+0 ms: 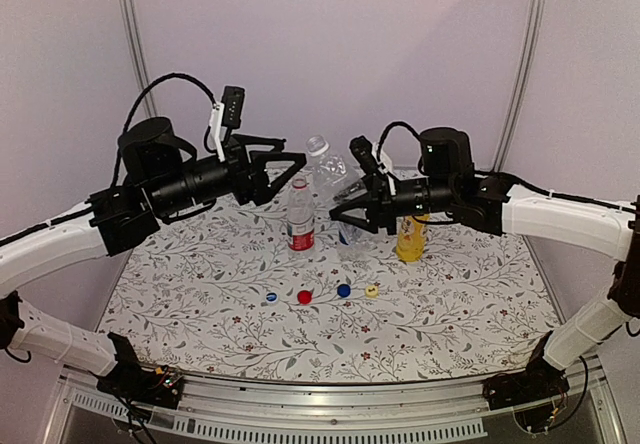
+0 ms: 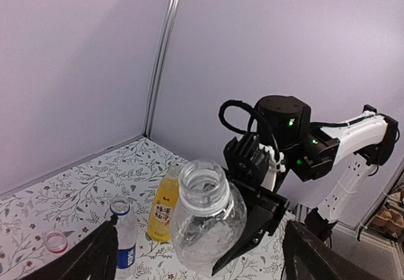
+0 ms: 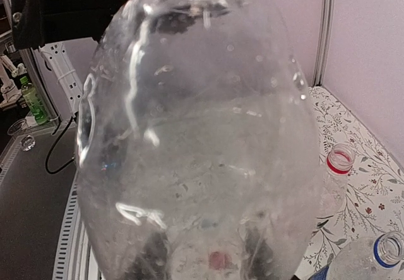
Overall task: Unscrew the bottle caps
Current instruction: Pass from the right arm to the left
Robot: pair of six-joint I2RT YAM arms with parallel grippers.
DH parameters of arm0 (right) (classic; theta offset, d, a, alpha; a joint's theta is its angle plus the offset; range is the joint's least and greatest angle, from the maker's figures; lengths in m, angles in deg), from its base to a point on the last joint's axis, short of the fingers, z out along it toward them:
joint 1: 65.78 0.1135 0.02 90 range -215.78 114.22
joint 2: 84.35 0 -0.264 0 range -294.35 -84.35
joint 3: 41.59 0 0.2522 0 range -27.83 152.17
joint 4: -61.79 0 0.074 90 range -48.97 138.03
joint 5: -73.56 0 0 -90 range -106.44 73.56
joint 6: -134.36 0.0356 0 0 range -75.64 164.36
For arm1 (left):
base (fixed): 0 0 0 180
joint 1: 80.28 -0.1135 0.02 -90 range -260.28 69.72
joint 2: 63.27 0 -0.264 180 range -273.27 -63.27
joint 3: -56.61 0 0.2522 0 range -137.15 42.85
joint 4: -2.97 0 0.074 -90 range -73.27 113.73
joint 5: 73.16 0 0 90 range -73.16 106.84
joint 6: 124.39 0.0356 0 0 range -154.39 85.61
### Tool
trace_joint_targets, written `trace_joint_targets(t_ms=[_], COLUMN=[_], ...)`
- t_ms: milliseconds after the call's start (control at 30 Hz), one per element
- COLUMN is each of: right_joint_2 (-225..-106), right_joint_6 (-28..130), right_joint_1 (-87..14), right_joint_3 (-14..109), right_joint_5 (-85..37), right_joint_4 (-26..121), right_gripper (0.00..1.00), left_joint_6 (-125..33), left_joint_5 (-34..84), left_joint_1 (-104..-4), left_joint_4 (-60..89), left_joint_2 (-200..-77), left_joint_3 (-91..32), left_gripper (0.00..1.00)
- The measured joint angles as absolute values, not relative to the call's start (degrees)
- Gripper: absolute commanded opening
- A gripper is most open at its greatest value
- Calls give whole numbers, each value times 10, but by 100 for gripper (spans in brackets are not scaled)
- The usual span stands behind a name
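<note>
My right gripper [image 1: 352, 209] is shut on the plain clear bottle [image 1: 325, 164], which it holds tilted above the table. Its neck [image 2: 203, 182] is uncapped. My left gripper [image 1: 290, 174] hangs open and empty just left of that neck, its fingers [image 2: 95, 261] pointing at it but still short of the bottle. On the cloth stand the red-white label bottle [image 1: 301, 219], the blue label bottle [image 2: 125, 236] and the yellow bottle [image 1: 409, 239], all with open necks. In the right wrist view the held bottle [image 3: 202, 135] fills the frame. A row of loose caps [image 1: 305, 296] lies in front.
The caps lie in a line: blue [image 1: 271, 296], red, blue [image 1: 343, 290], yellow [image 1: 371, 290]. The floral cloth [image 1: 200, 304] covers the table, with pale walls and metal posts [image 1: 130, 24] at the back. The metal rail [image 1: 330, 414] runs along the near edge.
</note>
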State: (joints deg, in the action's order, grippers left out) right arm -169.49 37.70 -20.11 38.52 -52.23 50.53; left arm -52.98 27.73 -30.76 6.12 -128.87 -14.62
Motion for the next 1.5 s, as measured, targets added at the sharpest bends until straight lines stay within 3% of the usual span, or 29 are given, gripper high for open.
trace_joint_targets(t_ms=[467, 767, 1033, 1100, 1233, 1300, 1433, 1500], right_joint_2=[-1710, -1716, -1718, -1718, -1718, -1718, -1718, -1718], right_joint_6=[369, 368, 365, 365, 365, 367, 371, 372], right_joint_1=[-182, -182, -181, -182, -182, -182, -181, -181], right_joint_3=[400, 401, 401, 401, 401, 401, 401, 401], right_joint_5=[-549, -552, -558, -557, -556, -556, -554, -552], right_joint_4=[493, 493, 493, 493, 493, 493, 491, 489], right_gripper=[38, 38, 44, 48, 58, 67, 97, 99], left_joint_6=[-492, -492, -493, -495, -496, -497, -498, -495], left_joint_5=[338, 368, 385, 387, 390, 391, 391, 386], left_joint_1=[-308, -312, -321, -322, -324, -325, -328, -330], left_joint_4=[107, 111, 111, 111, 111, 111, 118, 127], left_joint_2=[-1377, -1379, -1379, -1379, -1379, -1379, -1375, -1368], left_joint_3=[-235, -238, -238, -238, -238, -238, -238, -238], left_gripper=[64, 43, 15, 0, 0, 0, 0, 0])
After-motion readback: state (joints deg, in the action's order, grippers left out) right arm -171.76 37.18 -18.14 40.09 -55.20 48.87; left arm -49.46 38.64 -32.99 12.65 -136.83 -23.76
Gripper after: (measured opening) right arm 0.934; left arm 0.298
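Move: The neck of the uncapped clear bottle, upright but leaning in the right gripper, is about 5 cm to the right of the left hand, 3 cm ahead and 1 cm higher. The red-label bottle stands some 15 cm ahead and 1 cm right of that hand, its middle 27 cm lower; the Pepsi bottle is about as far ahead, 12 cm right. From the right hand, the waiting left gripper is 10 cm left, 1 cm back and 9 cm up, the bottle neck 5 cm left, 2 cm ahead and 10 cm up. The left hand, jaws wide, reaches about 4 cm to the right onto the bottle neck with a turn of roughly 10 degrees clockwise, then stops there and closes its fingers until they pinch the neck, while the right hand first brings the bottle about 2 cm back and a little left to meet it. The right hand then stays in place around the bottle body and, once the neck is gripped, opens its fingers wide to let go, without drawing away yet. ##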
